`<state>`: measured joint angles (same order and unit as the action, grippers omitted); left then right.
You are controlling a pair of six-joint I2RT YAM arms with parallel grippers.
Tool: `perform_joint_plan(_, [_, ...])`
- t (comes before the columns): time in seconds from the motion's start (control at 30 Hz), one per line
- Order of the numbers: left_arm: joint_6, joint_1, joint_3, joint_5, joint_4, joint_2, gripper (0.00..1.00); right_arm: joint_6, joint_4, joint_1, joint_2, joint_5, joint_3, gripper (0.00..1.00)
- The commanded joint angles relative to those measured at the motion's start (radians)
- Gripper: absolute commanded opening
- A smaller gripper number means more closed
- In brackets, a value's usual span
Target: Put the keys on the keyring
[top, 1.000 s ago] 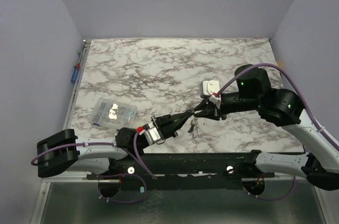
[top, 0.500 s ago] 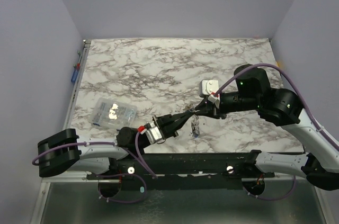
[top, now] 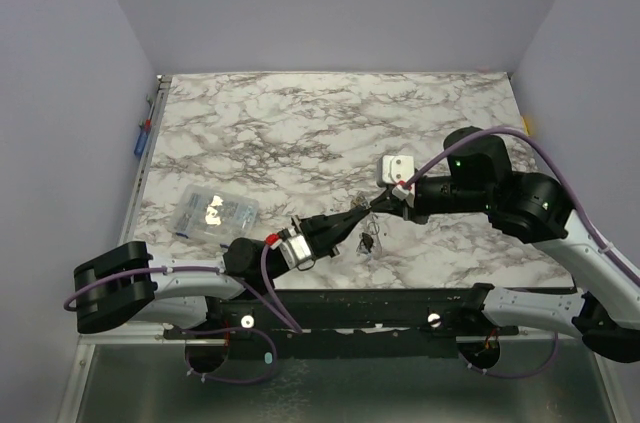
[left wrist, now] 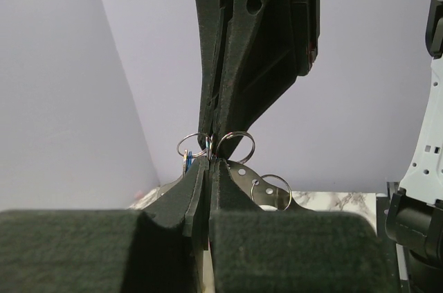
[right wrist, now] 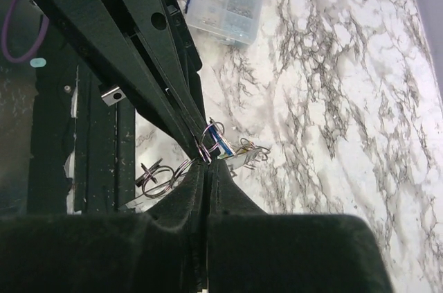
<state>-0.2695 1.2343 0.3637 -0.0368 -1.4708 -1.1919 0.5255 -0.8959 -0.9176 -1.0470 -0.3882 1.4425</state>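
Note:
My two grippers meet tip to tip above the front middle of the table. The left gripper (left wrist: 208,161) (top: 357,214) is shut on the keyring (left wrist: 236,145), thin silvery wire loops that stand out on both sides of its tips. From the other side the right gripper (right wrist: 205,162) (top: 375,206) is shut on the same loops (right wrist: 210,142). A blue-headed key (right wrist: 223,143) (left wrist: 185,162) hangs right at the pinch. More keys and small rings (top: 370,241) (right wrist: 250,149) dangle below. A flat metal piece with holes (left wrist: 257,183) hangs by the left fingers.
A clear plastic box of small parts (top: 213,211) (right wrist: 229,1) lies on the marble table (top: 300,133) to the left. The black base rail (top: 380,308) runs along the near edge. Purple walls close in the table on three sides.
The right gripper's jaws have closed onto the wire loops at the left gripper's tips. The dangling bunch has shifted slightly right. The left gripper has stayed shut.

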Motion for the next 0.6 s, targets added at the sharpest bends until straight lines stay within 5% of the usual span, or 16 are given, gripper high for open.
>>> perform_joint_plan(0.0, [0.003, 0.014, 0.018, -0.04, -0.313, 0.017, 0.06, 0.028, 0.047, -0.003, -0.004, 0.11, -0.036, 0.01])
perform_joint_plan(0.37, [-0.014, 0.013, -0.075, 0.022, -0.31, 0.072, 0.25, 0.045, 0.052, -0.003, 0.011, 0.168, -0.039, 0.01])
perform_joint_plan(0.57, [-0.036, 0.014, -0.123, 0.03, -0.241, 0.149, 0.27, 0.047, 0.062, -0.003, 0.017, 0.182, -0.047, 0.0])
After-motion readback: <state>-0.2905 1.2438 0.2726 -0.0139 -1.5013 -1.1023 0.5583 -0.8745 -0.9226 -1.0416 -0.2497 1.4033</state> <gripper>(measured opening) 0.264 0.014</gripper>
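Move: At the tips of both hands, which almost meet in mid-air, the keyring is held: about level with the left hand's point and 1 cm to its right, and roughly 1 cm to the left of the right hand's point. Counted from the left hand, the blue key sits some 2 cm ahead and 1 cm to the right, a little low; the black key hangs about 4 cm back, 1 cm to the right and 5 cm below. Opening to about a quarter of its range, the left hand lets go of the keyring, then backs off some 2.5 cm to the left, away from the right fingertips. The right hand, its fingers staying shut, eases about 2.5 cm forward, sinking about 1 cm and drifting slightly right, with a small clockwise turn; the keyring comes free of its tips too. ##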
